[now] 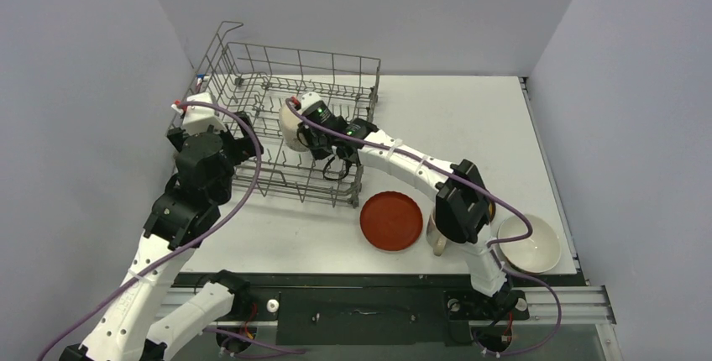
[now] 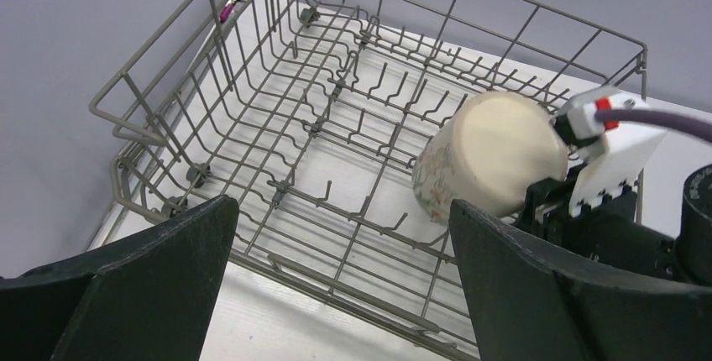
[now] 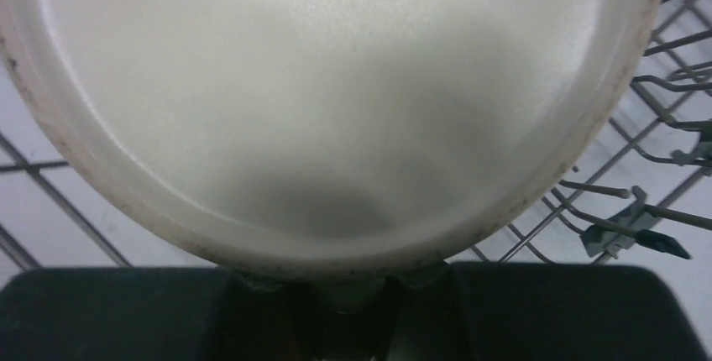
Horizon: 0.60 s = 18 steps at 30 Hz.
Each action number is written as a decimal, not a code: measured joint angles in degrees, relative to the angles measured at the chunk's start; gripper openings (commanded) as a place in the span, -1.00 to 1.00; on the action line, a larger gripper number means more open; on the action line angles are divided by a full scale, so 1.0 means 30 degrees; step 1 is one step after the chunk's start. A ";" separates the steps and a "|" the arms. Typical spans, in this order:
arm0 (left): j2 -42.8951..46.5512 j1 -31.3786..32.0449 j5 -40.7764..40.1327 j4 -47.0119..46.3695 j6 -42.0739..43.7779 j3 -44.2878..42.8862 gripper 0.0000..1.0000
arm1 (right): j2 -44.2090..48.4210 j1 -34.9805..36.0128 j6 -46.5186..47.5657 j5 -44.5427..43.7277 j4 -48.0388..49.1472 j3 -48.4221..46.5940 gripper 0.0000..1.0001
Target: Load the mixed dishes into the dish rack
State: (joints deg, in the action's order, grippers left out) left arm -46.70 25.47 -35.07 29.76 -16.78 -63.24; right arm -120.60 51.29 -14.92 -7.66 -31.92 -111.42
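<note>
The grey wire dish rack point(image 1: 252, 67) stands at the back left of the table. My right gripper point(image 1: 312, 136) reaches into it and is shut on the cream mug point(image 1: 290, 124). The mug point(image 2: 491, 155) hangs tilted just above the tines, base toward the left wrist camera, flower pattern on its side. Its pale inside point(image 3: 336, 84) fills the right wrist view, with the right gripper point(image 3: 353, 294) clamped at its lower edge. My left gripper point(image 2: 344, 294) is open and holds nothing, over the rack's point(image 2: 277, 185) near left edge. A red plate point(image 1: 391, 220) and a white bowl point(image 1: 529, 243) lie on the table.
Another mug point(image 1: 437, 235) stands partly hidden under the right arm's elbow, between the plate and the bowl. Grey walls close in the table on the left, back and right. The rack's tall mesh sides rise around the held mug.
</note>
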 measured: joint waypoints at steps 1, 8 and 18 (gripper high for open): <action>-0.0015 0.0000 -0.0226 0.0007 -0.0051 0.0000 0.93 | 0.0102 0.0066 0.0284 0.0714 -0.0029 0.0342 -1.00; -0.0066 -0.0066 -0.0452 0.0000 -0.0226 0.0015 0.93 | 0.1996 -0.0138 0.1923 0.2390 0.0007 0.2907 -1.00; -0.0357 -0.0240 -0.0197 0.0000 -0.0255 0.0342 0.93 | 0.3963 -0.0532 0.2659 0.4328 -0.0160 0.3985 -1.00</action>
State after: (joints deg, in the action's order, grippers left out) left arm -47.77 24.75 -35.66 29.76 -17.54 -62.22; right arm -108.71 49.69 -6.94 5.32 -32.40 -99.46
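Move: The right hand already holds the cream mug over the rack's middle. The near right part of the tine rows lies some 3 cm back and 4 cm right of this hand, about 7 cm below. The rack's right rail is level with it, roughly 12 cm right; the front rail about 9 cm back. The red plate sits some 15 cm back, 18 cm right. From the idle left hand those tines lie about 7 cm ahead, 21 cm right and well below. Still gripping the mug, the right hand draws back about 5 cm towards the rack's front rail, dipping about a centimetre at first. It then shifts some 3 cm to the right and lifts to about 2 cm above where it began, the wrist turning roughly 15 degrees counter-clockwise and the fingers staying closed on the mug. ##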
